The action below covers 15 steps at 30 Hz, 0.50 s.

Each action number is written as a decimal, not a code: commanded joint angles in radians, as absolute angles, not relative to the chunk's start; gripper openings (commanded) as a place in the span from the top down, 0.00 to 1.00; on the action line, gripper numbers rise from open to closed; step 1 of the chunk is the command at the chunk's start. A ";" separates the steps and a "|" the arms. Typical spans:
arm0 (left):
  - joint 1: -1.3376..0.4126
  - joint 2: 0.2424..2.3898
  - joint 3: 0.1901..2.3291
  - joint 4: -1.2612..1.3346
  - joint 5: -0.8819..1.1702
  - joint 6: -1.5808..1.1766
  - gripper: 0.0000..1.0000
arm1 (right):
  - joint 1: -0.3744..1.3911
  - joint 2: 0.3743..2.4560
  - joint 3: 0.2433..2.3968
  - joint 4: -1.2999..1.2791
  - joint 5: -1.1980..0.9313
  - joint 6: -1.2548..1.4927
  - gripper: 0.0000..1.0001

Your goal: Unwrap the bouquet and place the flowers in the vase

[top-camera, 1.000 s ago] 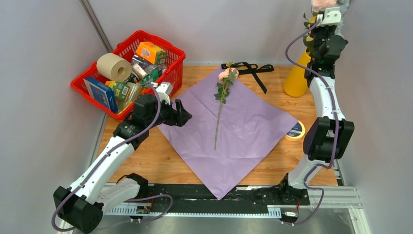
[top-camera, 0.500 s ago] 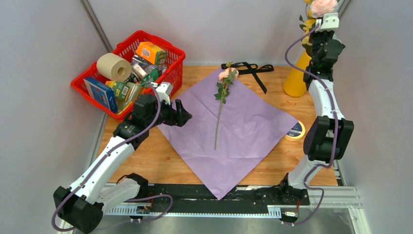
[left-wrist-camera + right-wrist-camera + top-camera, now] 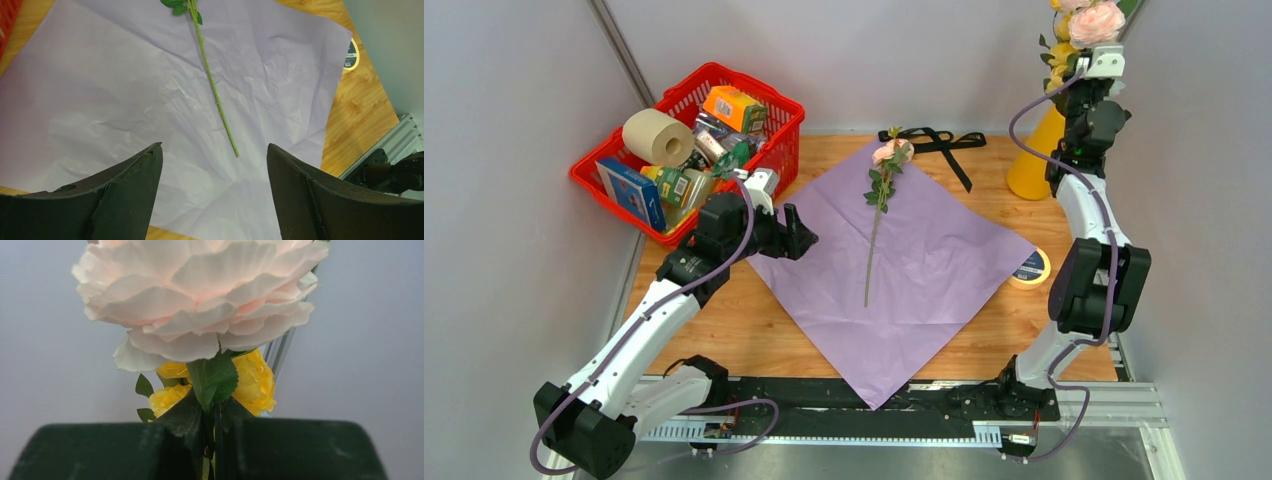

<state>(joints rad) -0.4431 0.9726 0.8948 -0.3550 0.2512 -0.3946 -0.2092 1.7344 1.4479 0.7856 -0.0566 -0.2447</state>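
Note:
The lilac wrapping paper (image 3: 914,275) lies spread flat on the table. One pink rose (image 3: 891,152) with a long green stem (image 3: 215,95) rests on it. My right gripper (image 3: 1079,48) is raised high at the back right, shut on the stem of a large pink rose (image 3: 200,295), with yellow flowers behind it. The mustard-yellow vase (image 3: 1030,160) stands below it, its top hidden behind the right arm. My left gripper (image 3: 802,238) hovers open over the paper's left corner (image 3: 100,100), with nothing between its fingers.
A black ribbon (image 3: 939,142) lies at the back edge behind the paper. A red basket (image 3: 779,100) full of packages and a paper roll sits at the back left. A yellow tape ring (image 3: 1031,267) lies by the paper's right corner. Grey walls close in both sides.
My right gripper has come down a little with the large pink rose, so more of its bloom now shows in the top view. The left arm and the rose on the paper have not moved.

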 commanded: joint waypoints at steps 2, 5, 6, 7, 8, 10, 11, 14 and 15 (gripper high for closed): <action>-0.437 0.965 0.887 -0.327 0.253 -0.390 0.16 | -0.232 1.732 1.457 0.583 -0.020 -0.183 0.77; -0.436 0.971 0.888 -0.324 0.255 -0.390 0.16 | -0.232 1.672 1.453 0.574 -0.026 -0.170 0.64; -0.437 0.969 0.888 -0.325 0.256 -0.391 0.16 | -0.230 1.657 1.459 0.563 -0.026 -0.167 0.59; -0.436 0.973 0.888 -0.325 0.259 -0.391 0.16 | -0.232 1.645 1.468 0.546 -0.025 -0.166 0.56; -0.436 0.973 0.888 -0.325 0.259 -0.391 0.16 | -0.232 1.637 1.480 0.528 -0.025 -0.166 0.54; -0.436 0.971 0.888 -0.325 0.261 -0.393 0.16 | -0.232 1.626 1.500 0.496 -0.025 -0.173 0.48; -0.436 0.971 0.888 -0.325 0.261 -0.391 0.16 | -0.232 1.620 1.506 0.482 -0.025 -0.175 0.46; -0.436 0.966 0.887 -0.325 0.256 -0.393 0.16 | -0.232 1.603 1.526 0.434 -0.035 -0.179 0.41; -0.436 0.965 0.888 -0.324 0.255 -0.391 0.16 | -0.232 1.597 1.535 0.410 -0.041 -0.181 0.39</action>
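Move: The right hand, shut on the pink flower's stem, stands above the yellow vase. The vase's middle lies about 30 cm below this hand, some 3 cm ahead and 2 cm to its left. The yellow roses already in it stand about 6 cm ahead and 3 cm left, roughly level. From the idle left hand, the vase is some 30 cm ahead, 50 cm right and 11 cm lower. The right fingers open around the pink flower's stem while the hand sinks about 3 cm, tipping down, then lifts slightly. ##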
